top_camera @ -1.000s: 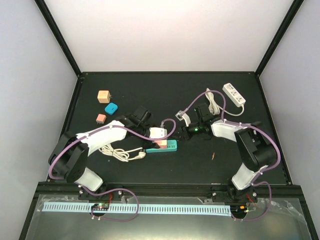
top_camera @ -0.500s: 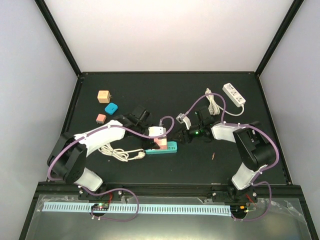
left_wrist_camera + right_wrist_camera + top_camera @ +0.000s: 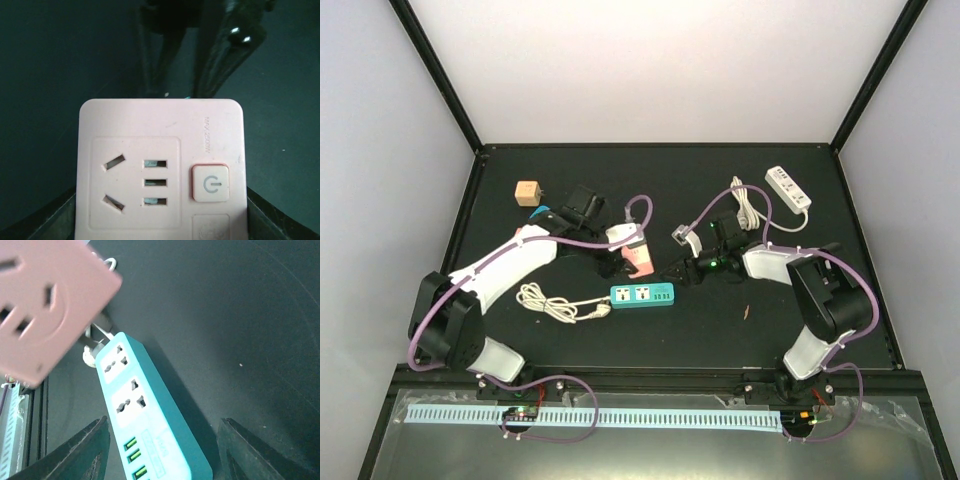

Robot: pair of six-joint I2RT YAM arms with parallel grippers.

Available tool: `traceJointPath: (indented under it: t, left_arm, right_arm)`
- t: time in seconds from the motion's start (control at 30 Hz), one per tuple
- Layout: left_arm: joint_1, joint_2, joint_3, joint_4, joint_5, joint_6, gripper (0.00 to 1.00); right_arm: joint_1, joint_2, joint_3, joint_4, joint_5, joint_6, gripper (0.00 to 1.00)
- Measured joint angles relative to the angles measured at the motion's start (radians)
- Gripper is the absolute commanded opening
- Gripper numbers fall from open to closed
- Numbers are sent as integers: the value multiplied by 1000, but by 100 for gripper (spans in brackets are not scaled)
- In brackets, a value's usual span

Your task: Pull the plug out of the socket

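My left gripper (image 3: pixel 625 250) is shut on the pink plug adapter (image 3: pixel 638 258) and holds it in the air, clear of the teal power strip (image 3: pixel 643 295), which lies flat on the black table. In the left wrist view the adapter's face (image 3: pixel 160 170) fills the frame between my fingers (image 3: pixel 50 222). My right gripper (image 3: pixel 678 272) is open and empty at the strip's right end. In the right wrist view the strip (image 3: pixel 150 425) lies between the spread fingers (image 3: pixel 90 450), with the pink adapter (image 3: pixel 45 310) hanging above its far end.
The teal strip's white cord (image 3: pixel 555 303) is coiled to its left. A white power strip (image 3: pixel 788 187) with its cord (image 3: pixel 748 205) lies at the back right. An orange cube (image 3: pixel 528 192) and a blue plug (image 3: pixel 542 212) sit at the back left.
The left gripper has pulled the pink adapter up off the teal strip and moved it back. The strip stays on the table. The right gripper has hardly moved.
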Motion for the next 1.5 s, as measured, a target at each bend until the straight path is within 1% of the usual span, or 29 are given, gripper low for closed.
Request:
traceJointPath:
  t: [0.23,0.3,0.43,0.5,0.7,0.9,1.0,1.2,1.37,1.5]
  left_arm:
    - [185,-29,-2,-34,44,-72,22]
    - [277,-51,-17,-32,60,-96,23]
    - [399,-62,-56,-33,72,-121,24]
    - [439,-55,-71,-32,78,-132,25]
    - [546,0,-92,-8,93,-180,26]
    - [673,128,-92,15,136,-227,26]
    - [706,174,-92,15,140,-236,27]
    - [717,205,-92,15,175,-246,28]
    - [728,235,-91,24,198,-268,31]
    - [746,258,-90,42,201,-294,37]
  right_arm:
    - [0,-2,8,-6,0,3,62]
    - [0,-2,11,-9,0,3,62]
    - [0,-2,16,-11,-1,7,62]
    - [0,-2,23,-13,-2,10,62]
    - [0,-2,31,-13,-2,14,62]
    - [0,-2,31,-20,-5,14,62]
    - [0,-2,34,-21,-9,14,62]
    - [0,12,45,-21,-19,25,62]
    - [0,15,45,-27,-22,26,62]
    - [0,19,46,-28,-24,26,62]
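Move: The left hand already holds the pink plug clear of the teal power strip, whose middle is some 4 cm back, 3 cm right and 12 cm below. The bare table it heads for lies about 9 cm ahead, 21 cm left and 13 cm down; nearby are the blue plug (19 ahead, 26 left) and the small pink cube (13 ahead, 32 left). From the right hand, that spot is roughly 8 cm ahead and 32 cm left. Still gripping the pink plug by its sides, the left hand carries it away from the teal strip, about 21 cm left and 9 cm forward, towards the bare table short of the blue plug. After a slight rise it sinks, ending 9 cm lower and slowing late, while the wrist rolls nearly 60 degrees counter-clockwise, fingers still slanting down to the right. ##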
